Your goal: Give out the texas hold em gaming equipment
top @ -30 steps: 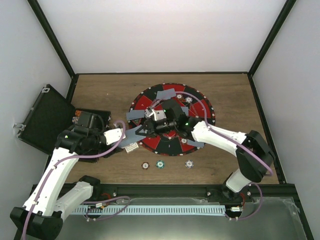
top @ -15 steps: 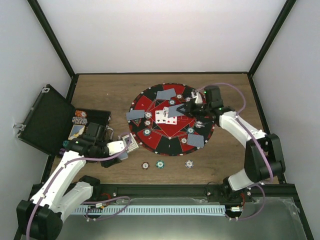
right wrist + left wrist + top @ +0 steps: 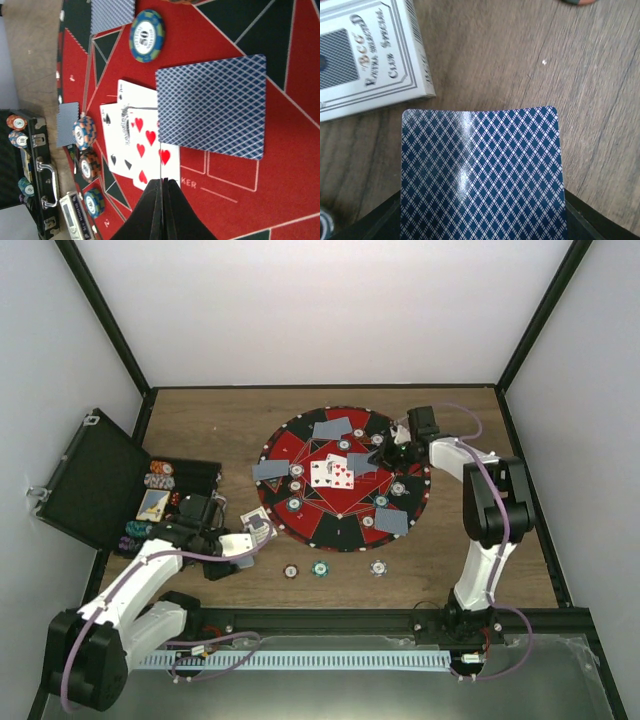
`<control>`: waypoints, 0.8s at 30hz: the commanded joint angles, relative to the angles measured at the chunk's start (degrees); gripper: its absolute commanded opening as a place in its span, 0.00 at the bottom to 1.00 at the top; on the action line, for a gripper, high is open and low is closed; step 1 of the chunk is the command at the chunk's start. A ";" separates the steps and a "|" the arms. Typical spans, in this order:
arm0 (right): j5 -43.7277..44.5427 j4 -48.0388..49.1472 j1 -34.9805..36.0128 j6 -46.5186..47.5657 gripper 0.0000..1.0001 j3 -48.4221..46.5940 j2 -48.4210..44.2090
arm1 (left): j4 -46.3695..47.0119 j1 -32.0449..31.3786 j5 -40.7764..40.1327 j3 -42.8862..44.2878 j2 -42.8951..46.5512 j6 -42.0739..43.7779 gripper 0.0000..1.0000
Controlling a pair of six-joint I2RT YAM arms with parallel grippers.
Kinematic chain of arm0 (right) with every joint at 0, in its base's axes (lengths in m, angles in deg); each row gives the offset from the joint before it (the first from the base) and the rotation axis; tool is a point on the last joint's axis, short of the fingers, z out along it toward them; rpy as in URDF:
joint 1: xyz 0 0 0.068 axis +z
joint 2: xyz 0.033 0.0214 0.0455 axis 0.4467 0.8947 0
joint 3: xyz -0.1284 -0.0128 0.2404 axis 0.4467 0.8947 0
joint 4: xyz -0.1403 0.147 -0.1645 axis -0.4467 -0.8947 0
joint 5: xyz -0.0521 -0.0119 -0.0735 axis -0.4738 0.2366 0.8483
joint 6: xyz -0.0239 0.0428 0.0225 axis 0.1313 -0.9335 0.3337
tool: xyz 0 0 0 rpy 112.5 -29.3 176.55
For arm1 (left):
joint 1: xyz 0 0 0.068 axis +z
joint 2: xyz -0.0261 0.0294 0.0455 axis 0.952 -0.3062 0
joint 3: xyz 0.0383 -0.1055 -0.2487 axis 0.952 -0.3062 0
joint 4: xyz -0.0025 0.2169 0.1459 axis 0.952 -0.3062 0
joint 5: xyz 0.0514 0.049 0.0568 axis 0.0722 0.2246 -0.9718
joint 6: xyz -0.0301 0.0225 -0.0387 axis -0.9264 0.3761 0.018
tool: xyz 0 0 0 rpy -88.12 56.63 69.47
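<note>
My left gripper (image 3: 246,539) holds blue-backed playing cards (image 3: 482,175), low over the wood beside the white card box (image 3: 370,55); its dark fingers (image 3: 592,222) show only at the card's corners. My right gripper (image 3: 384,454) hangs over the right side of the round red-and-black mat (image 3: 290,445), shut (image 3: 161,181) on a card seen edge-on as a thin line (image 3: 161,150). Three face-up cards (image 3: 140,145) lie at the mat's centre, with a face-down card (image 3: 210,105) overlapping them. More face-down cards (image 3: 331,427) and poker chips (image 3: 146,35) lie around the mat.
Three chips (image 3: 319,567) lie in a row on the wood in front of the mat. The open black case (image 3: 95,480), with chips (image 3: 157,478) in it, stands at the left edge. Walls close in the table on three sides.
The right gripper drew back from the mat's left edge to its right side. The left gripper came down lower over the wood by the card box. The face-up cards came into view.
</note>
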 commanded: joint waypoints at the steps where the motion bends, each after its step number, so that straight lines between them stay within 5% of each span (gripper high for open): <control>1: 0.46 -0.25 -0.20 1.47 0.01 -3.13 3.17 | 5.31 0.03 -0.71 -1.59 -2.31 4.25 0.08; 5: 0.94 -0.49 -0.20 2.02 0.01 -3.62 5.30 | 8.15 0.04 -0.65 -1.80 -6.70 4.91 0.09; 8: 1.26 -0.78 -0.22 2.57 0.01 -3.29 5.93 | 9.85 0.03 -0.57 -1.40 -9.46 4.70 0.19; 11: 1.93 -1.18 -0.20 3.23 0.03 -3.12 5.98 | 9.86 0.03 -0.57 -1.28 -10.51 5.31 0.57; 13: 2.12 -1.71 -0.22 3.59 0.07 -3.29 6.03 | 9.26 0.04 -0.77 -1.34 -10.33 5.95 0.73; 19: 4.00 -3.97 -0.24 4.09 0.28 -4.52 5.26 | 5.18 0.06 -0.62 -0.13 -7.26 7.50 0.98; 24: 8.54 -7.53 -0.25 4.84 0.54 -6.98 4.22 | 0.73 0.03 -1.47 2.24 -5.87 8.32 1.00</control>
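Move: The left hand holds the deck over its table spot, about 4 cm below and 1 cm ahead, 2 cm right; the card box stands roughly 9 cm ahead, 7 cm right. The right hand grips a single card; the face-down card it goes for lies some 3 cm left, 2 cm back and 8 cm below, with the face-up cards about 11 cm left and 4 cm back. Both hands sink, left 3 cm with the deck, right 4 cm with a card, then open, releasing them. ##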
